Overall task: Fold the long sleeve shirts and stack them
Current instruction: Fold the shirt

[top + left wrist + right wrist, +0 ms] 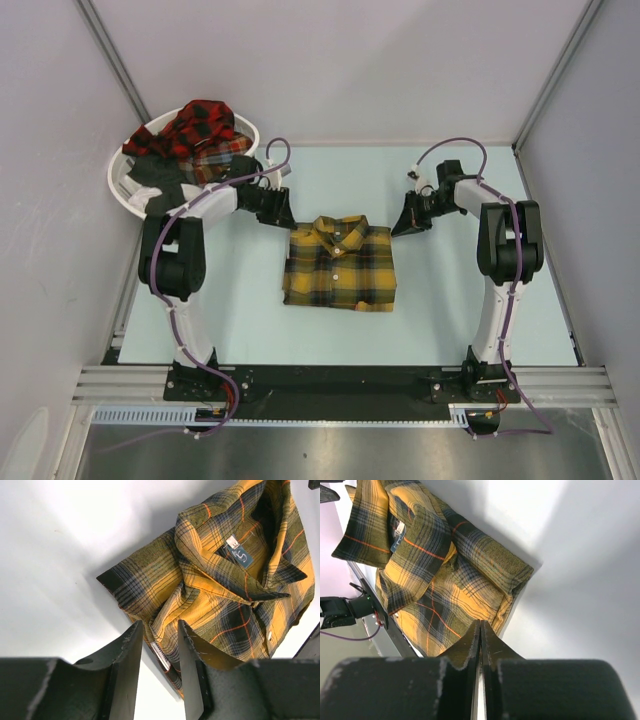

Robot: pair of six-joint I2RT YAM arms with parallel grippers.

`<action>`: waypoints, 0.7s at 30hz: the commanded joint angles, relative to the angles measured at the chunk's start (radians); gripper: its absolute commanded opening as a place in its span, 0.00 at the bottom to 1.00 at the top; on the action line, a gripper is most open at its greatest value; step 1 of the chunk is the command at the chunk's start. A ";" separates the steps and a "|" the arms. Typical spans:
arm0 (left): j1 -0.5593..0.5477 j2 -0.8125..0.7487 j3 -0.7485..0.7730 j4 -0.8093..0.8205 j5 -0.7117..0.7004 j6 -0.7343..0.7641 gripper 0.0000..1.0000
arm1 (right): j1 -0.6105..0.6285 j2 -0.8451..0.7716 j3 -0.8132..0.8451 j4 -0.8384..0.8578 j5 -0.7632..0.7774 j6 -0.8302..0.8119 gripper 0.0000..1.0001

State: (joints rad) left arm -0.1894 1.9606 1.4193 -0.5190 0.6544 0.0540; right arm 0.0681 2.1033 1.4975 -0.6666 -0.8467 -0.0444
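A mustard-yellow plaid long sleeve shirt (339, 264) lies folded into a rectangle on the middle of the table, collar toward the back. My left gripper (279, 211) hovers just off its back left corner. In the left wrist view that gripper (160, 630) is open, and the shirt's folded edge (165, 655) shows through the gap beyond the fingers. My right gripper (409, 222) sits off the back right corner. Seen from the right wrist, it (481, 624) is shut on nothing, just beside the shirt (445, 580). Red-and-black plaid shirts (200, 125) are heaped in a basket.
The white laundry basket (118, 180) stands at the back left corner, behind the left arm, with dark clothing also in it. Grey walls enclose the pale table (480, 320) on three sides. A metal rail runs along the near edge.
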 commanded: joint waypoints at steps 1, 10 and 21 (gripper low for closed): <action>-0.004 -0.011 0.007 0.005 -0.012 0.023 0.40 | 0.010 -0.045 0.003 0.031 -0.015 0.014 0.06; -0.005 0.015 0.017 -0.013 0.008 0.030 0.40 | 0.045 -0.014 0.000 0.082 0.026 0.040 0.22; -0.007 0.032 0.018 -0.015 0.022 0.032 0.41 | 0.068 0.018 0.000 0.122 0.084 0.034 0.44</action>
State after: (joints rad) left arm -0.1905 1.9846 1.4193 -0.5354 0.6502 0.0616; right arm 0.1318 2.1052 1.4940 -0.5888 -0.7898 -0.0032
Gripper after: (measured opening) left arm 0.411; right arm 0.421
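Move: The shirt lies folded between my hands. My left hand hangs some 3 cm above its left shoulder edge, the shoulder being about 2 cm to the right and 1 cm ahead. From that hand the collar is 9 cm to the right and level, the hem's middle 9 cm right and 14 cm back. My right hand has the right shoulder about 2 cm ahead, 2 cm left and 3 cm below; the collar is 10 cm to its left and 1 cm ahead. I slide my right hand about 2 cm left, in over the shirt's right shoulder edge, while its shut fingers open to a bit under half and it dips slightly towards the end. My left hand, fingers still part-open, holds briefly, then sinks about 1 cm towards the left shoulder edge. I can't see either hand touching the cloth. ##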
